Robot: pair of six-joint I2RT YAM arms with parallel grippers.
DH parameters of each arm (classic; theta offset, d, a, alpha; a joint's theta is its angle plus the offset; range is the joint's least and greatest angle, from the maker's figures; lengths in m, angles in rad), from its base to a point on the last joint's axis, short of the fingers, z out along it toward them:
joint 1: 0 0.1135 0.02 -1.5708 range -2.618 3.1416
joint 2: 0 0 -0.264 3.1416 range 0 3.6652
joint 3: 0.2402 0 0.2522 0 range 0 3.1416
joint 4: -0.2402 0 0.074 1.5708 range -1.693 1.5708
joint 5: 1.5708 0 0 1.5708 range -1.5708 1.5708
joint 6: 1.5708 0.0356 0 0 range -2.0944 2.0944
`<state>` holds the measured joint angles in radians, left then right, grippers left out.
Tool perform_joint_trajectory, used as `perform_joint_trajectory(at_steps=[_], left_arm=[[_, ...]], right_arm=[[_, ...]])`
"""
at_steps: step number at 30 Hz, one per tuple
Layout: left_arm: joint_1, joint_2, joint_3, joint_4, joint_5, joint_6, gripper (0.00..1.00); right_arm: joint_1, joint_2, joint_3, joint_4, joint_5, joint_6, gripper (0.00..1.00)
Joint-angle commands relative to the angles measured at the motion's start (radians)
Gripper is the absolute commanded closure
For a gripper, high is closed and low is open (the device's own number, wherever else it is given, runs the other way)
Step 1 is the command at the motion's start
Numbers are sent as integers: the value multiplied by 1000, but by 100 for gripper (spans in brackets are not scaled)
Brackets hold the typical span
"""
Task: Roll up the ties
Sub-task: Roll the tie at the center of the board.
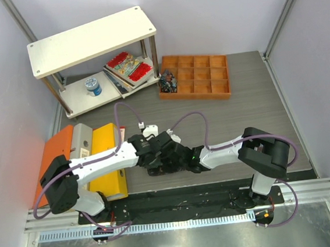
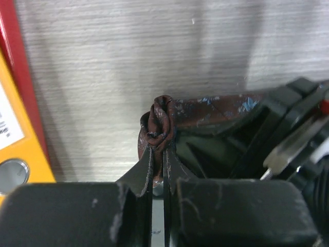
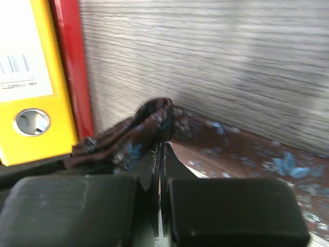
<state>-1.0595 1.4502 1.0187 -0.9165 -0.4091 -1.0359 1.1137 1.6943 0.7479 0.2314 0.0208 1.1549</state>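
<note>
A dark brown tie [image 2: 216, 109] with small blue flowers lies on the grey table between my two arms. It also shows in the right wrist view [image 3: 241, 154]. My left gripper [image 2: 159, 149] is shut on a small rolled-up end of the tie [image 2: 160, 121]. My right gripper [image 3: 161, 145] is shut on a fold of the same tie, with several layers bunched to its left [image 3: 121, 141]. In the top view both grippers meet at the table's near middle, the left [image 1: 150, 154] and the right [image 1: 177, 157], and they hide most of the tie.
Yellow [image 1: 109, 158] and orange [image 1: 57, 160] binders lie at the near left, close to the left arm. A white shelf [image 1: 90, 40] with a blue and white tub and books stands at the back left. An orange compartment tray [image 1: 198, 76] sits at the back middle.
</note>
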Motion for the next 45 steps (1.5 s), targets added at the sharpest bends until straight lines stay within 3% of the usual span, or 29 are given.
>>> perform_joint_trajectory(at_steps=[1,10,24,34,45], left_arm=[[-3,94,43,4,32,23,100],[-10,275,124,-4,44,31,100],[-16,407,218,-42,43,20,100],[-20,258,215,-107,46,19,100],[-28,64,113,-165,113,40,100]], right_arm=[[6,-41,-24,52,4,12,99],[6,-139,-108,-9,48,17,99],[5,-429,-254,-204,142,63,98],[6,-525,-366,-129,176,80,98],[5,-648,-384,-224,275,86,98]])
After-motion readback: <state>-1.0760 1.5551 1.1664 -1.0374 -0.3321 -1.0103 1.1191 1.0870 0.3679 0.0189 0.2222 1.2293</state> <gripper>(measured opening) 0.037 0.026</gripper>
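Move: The tie's rolled end is already pinched at the left fingertips, roughly 5 cm above the board. The flat tie runs off rightward, its middle some 25 cm to the right and about 3 cm farther out. The yellow binder stands about 19 cm to the left and 2 cm ahead of the left hand. From the right hand, shut and low beside the roll, that roll lies about 2 cm left, 1 cm ahead and 1 cm above. Rightward and down, the left hand carries the pinched roll about 4 cm over and 5 cm lower towards the board, tilting slightly, then lifts it some 6 cm, easing back towards the base and a little left. The right hand, fingers staying shut, dips, leaves the roll and travels about 12 cm right along the flat tie, slightly back, with two small rises parted by a dip. ##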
